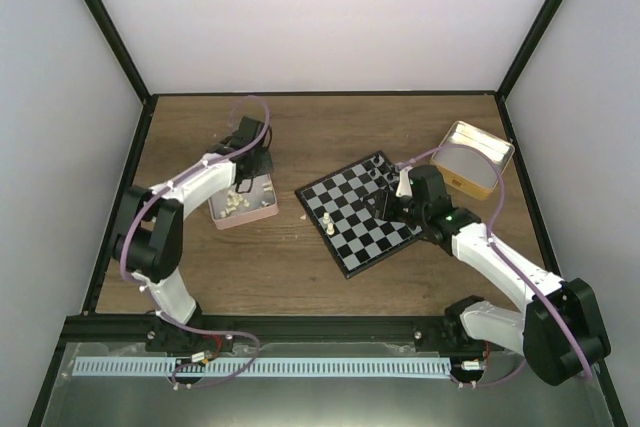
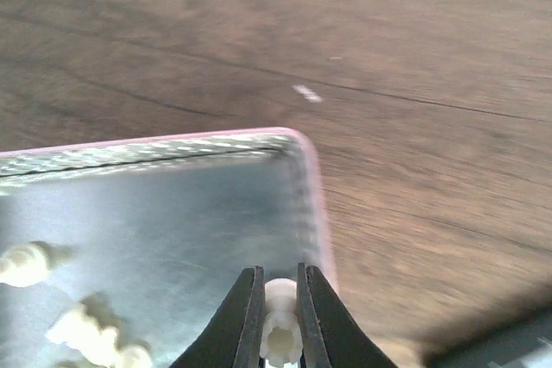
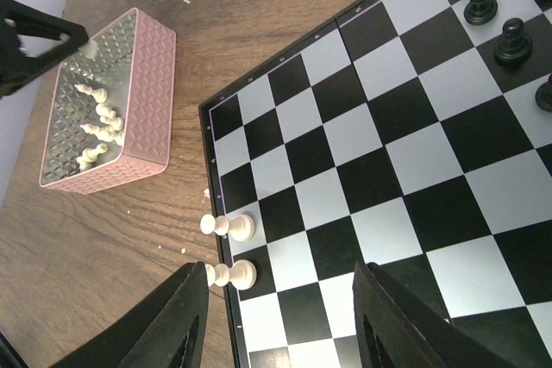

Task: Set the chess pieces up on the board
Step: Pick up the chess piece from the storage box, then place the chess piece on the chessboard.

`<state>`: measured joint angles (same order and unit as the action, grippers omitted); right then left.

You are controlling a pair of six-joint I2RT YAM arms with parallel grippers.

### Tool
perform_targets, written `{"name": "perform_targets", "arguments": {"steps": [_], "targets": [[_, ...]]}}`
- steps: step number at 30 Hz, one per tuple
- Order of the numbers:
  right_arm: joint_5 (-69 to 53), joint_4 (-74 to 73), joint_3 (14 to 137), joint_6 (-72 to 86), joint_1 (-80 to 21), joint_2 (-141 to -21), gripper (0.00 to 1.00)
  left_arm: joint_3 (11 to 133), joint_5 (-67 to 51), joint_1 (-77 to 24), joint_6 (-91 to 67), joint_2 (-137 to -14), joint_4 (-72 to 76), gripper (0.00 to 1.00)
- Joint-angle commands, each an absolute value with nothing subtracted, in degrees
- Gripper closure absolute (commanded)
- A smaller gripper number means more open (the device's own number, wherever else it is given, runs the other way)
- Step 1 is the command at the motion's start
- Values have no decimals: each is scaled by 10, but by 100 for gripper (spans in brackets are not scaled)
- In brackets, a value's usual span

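The board (image 1: 372,215) lies at an angle in the middle of the table. Two white pawns (image 3: 229,227) (image 3: 233,275) stand at its left edge, and several black pieces (image 3: 480,3) stand at the far side. My left gripper (image 2: 279,278) hangs over the far right corner of the pink tin (image 2: 312,180). It is shut on a cream-white chess piece (image 2: 281,327) pinched between its fingers. More white pieces (image 2: 86,333) lie in the tin. My right gripper (image 3: 278,269) hovers open above the board, with nothing between its fingers.
A yellow tin (image 1: 476,158) stands at the back right, beyond the board. The pink tin (image 1: 246,205) sits left of the board on the wooden table. Black frame posts and white walls close in the table on three sides.
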<state>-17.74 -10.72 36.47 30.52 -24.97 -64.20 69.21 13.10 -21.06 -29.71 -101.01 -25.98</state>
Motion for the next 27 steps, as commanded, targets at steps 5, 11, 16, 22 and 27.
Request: {"name": "perform_targets", "arguments": {"steps": [5,11,16,22,27], "targets": [[-163,-89,351,315,-254,-630,52,685,79,-312,-292,-975,-260,92],[-162,-93,356,318,-255,-632,52,691,74,-367,-298,-1018,-238,92],[-159,-95,353,320,-255,-628,52,712,70,-385,-292,-1059,-238,92],[-159,-97,352,320,-255,-628,52,729,61,-391,-280,-1098,-239,91],[-157,-98,352,318,-255,-627,52,737,75,-394,-276,-1115,-234,91]]}}
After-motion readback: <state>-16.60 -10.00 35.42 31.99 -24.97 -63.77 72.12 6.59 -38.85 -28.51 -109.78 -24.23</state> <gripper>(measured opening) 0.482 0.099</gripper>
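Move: The white piece is already pinched in my left hand, some 8 cm above the table, inside the storage box's far right part; the box's middle is about 5 cm back and 5 cm left. The board's left corner lies about 15 cm to my right, 6 cm back and 7 cm down. Two white pieces standing on its edge are roughly 15 cm back, 21 cm right and 18 cm back, 22 cm right. From my idle right hand, that corner is about 17 cm left and 7 cm ahead. Keeping the white piece gripped, I swing my left hand about 15 cm to the right and some 6 cm back, out of the storage box. I rise about 3 cm first, then sink some 7 cm towards the board's left corner squares, turning the hand about 20 degrees clockwise on the way. ##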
